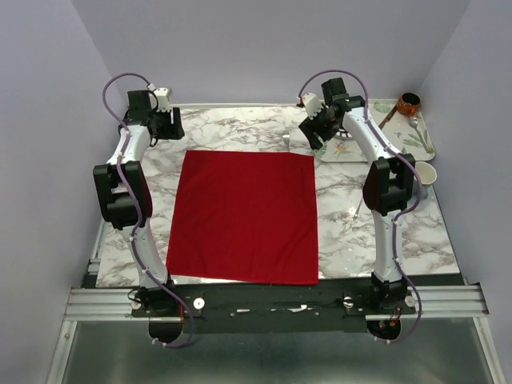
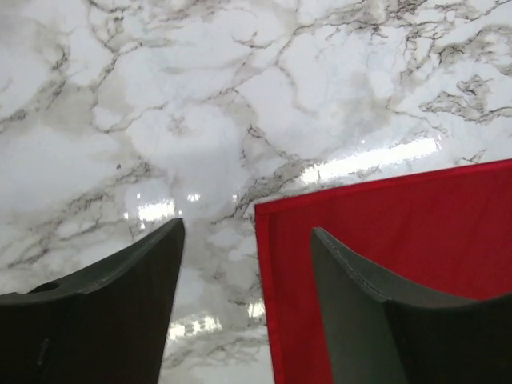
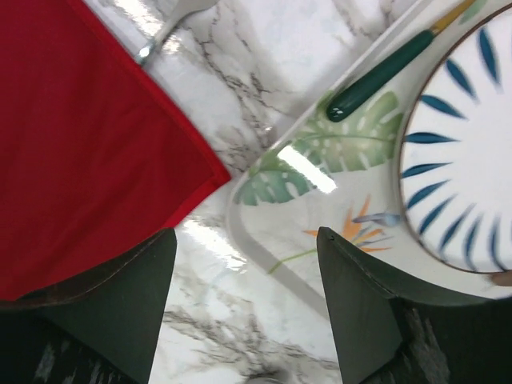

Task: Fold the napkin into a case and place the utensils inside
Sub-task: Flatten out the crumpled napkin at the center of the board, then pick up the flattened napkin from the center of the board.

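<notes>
The napkin lies spread flat as one red square on the marble table, so no case is in view. My left gripper hovers open over its far left corner; my left gripper holds nothing. My right gripper is open and empty beside the far right corner. In the right wrist view my right gripper straddles bare marble and the tray's rim, the napkin to its left. One of the silver utensils lies just beyond the napkin's far edge, its handle showing.
A leaf-patterned tray sits at the back right; its rim is close under my right gripper. It carries a blue-striped plate, a green-handled utensil and a brown pot. A white cup stands near it.
</notes>
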### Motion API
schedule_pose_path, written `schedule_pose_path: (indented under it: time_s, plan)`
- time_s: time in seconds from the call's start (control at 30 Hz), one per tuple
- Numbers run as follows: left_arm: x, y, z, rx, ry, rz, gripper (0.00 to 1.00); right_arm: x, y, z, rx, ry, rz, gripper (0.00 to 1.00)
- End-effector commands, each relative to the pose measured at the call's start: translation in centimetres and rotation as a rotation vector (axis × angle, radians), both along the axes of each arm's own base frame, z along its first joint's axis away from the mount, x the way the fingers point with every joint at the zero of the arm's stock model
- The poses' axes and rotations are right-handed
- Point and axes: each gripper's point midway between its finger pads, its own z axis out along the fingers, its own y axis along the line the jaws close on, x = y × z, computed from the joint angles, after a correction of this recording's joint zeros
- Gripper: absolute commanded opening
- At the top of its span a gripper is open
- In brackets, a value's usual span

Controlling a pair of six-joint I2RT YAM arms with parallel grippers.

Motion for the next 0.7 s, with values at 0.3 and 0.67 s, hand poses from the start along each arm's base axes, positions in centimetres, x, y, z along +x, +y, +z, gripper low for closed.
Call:
schedule_pose_path:
  time_s: [0.3,0.67]
  plan:
    - [0.7,-2.1,-7.9,0.100,0.186,-0.035,0.62,-7.9,2.7,1.9,0.342,0.299,-0.159,0.79]
    - [0.3,-1.9,-11.4,0.220,0.312,-0.001,0.44,-8.8,2.0,2.0,0.393,0.346,-0.206,0.79]
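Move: The napkin's far left corner lies about 11 cm below the left hand, some 3 cm to its right and 1 cm ahead, with bare marble beyond. From the right hand that corner is about 49 cm left, 2 cm ahead and 9 cm down. Nearer the right hand, all some 9 cm down, are the napkin's far right corner, about 2 cm ahead and level sideways, and the fork, 5 cm ahead and 9 cm left. Left hand sinks 10 cm and rightward to the napkin's far left corner, fingers narrowing; right draws back 8 cm. ##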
